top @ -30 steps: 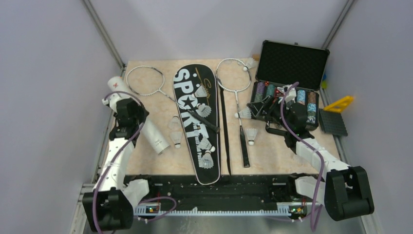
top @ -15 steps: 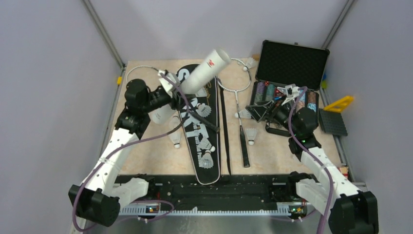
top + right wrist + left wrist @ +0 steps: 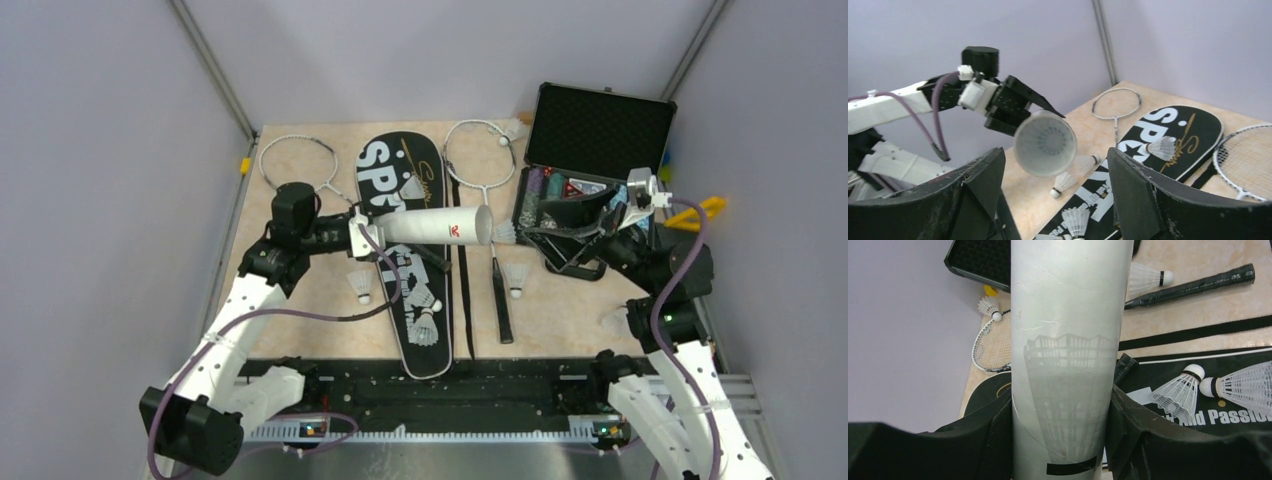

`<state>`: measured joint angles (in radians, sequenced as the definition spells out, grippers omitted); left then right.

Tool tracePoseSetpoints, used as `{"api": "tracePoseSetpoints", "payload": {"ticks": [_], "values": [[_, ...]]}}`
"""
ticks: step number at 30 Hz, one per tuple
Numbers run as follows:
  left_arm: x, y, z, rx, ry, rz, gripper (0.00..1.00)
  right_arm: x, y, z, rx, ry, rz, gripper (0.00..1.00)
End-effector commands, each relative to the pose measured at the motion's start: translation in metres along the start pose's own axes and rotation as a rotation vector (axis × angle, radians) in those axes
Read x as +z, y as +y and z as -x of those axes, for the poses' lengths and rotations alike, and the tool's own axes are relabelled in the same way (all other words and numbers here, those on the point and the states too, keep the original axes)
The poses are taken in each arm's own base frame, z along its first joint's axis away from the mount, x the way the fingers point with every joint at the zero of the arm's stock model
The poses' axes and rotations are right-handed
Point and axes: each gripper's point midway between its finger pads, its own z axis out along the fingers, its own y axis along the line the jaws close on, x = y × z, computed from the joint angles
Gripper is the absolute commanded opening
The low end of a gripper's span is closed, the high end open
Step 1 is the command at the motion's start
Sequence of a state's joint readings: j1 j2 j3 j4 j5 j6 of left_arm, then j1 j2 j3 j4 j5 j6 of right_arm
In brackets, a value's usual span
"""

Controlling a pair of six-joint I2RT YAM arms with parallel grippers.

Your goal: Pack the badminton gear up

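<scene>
My left gripper [image 3: 366,232] is shut on the white tube [image 3: 432,226], which it holds level above the black "SPORT" bag [image 3: 405,270], open end to the right. In the left wrist view the tube [image 3: 1068,340] fills the gap between both fingers [image 3: 998,435]. My right gripper [image 3: 545,228] hovers open and empty, facing the tube's open mouth [image 3: 1044,142]. Two white rackets [image 3: 297,165] [image 3: 481,152] lie either side of the bag. Shuttlecocks lie on the table [image 3: 360,286] [image 3: 515,278] and on the bag [image 3: 425,326].
An open black case of poker chips [image 3: 598,132] stands at the back right, behind my right arm. A yellow triangle [image 3: 699,211] lies beside it. The bag's black strap [image 3: 459,290] runs along the table. Grey walls close in both sides.
My left arm has swung the tube down from a raised tilt to level, pointing right. My right arm has lifted and turned to face the tube's mouth, jaws slightly narrower.
</scene>
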<state>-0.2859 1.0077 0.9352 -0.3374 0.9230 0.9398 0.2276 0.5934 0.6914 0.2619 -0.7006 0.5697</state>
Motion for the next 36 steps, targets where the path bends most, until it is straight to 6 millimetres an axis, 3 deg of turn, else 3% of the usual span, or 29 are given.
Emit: {"api": "tracePoseSetpoints", "payload": {"ticks": [1,7,11,16,24,33,36], "values": [[-0.003,0.0,0.009,0.127,-0.033,-0.008,0.4,0.008,0.031,0.015,0.063,0.052,0.128,0.76],[0.002,0.005,-0.002,0.074,-0.004,-0.003,0.39,0.03,0.045,0.01,0.146,0.14,0.218,0.71],[0.005,0.009,-0.008,0.052,0.012,0.004,0.39,0.052,0.052,-0.016,0.148,0.255,0.219,0.65],[0.005,0.009,-0.013,0.045,0.029,0.011,0.39,0.069,0.051,-0.034,0.142,0.339,0.179,0.56],[0.004,0.004,-0.009,0.051,0.001,0.02,0.39,0.072,0.047,-0.051,0.156,0.392,0.15,0.52],[0.006,0.006,-0.015,0.036,0.011,0.034,0.39,0.06,0.034,-0.072,0.156,0.458,0.074,0.52],[0.007,0.006,-0.017,0.034,0.017,0.033,0.39,0.058,0.036,-0.077,0.155,0.472,0.095,0.43]]}}
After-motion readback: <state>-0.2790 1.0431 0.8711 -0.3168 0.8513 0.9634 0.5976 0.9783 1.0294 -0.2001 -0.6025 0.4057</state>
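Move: The open mouth of the white tube, held by the left hand, lies about 10 cm to the right hand's left and 4 cm farther out, roughly level in height. Down on the table from that hand, some 36 cm lower, are the near racket handle, 6 cm ahead and 4 cm left; a loose shuttlecock, 25 cm ahead and 3 cm left; and the black SPORT bag, 18 cm ahead and 30 cm left. From the left hand the mouth is about 20 cm right, level fore and aft, 10 cm higher. The right hand rises a couple of centimetres, then sweeps about 9 cm left and sinks to end some 4 cm lower than it began, turning counter-clockwise and tipping its fingers from slightly upward to slightly downward while they close from wide to about half open, bringing the tips up to the near side of the tube's mouth. The left hand keeps its grip on the tube's other end and lowers it by about 4 cm, easing slightly forward; whether a right finger touches the rim can't be told. ##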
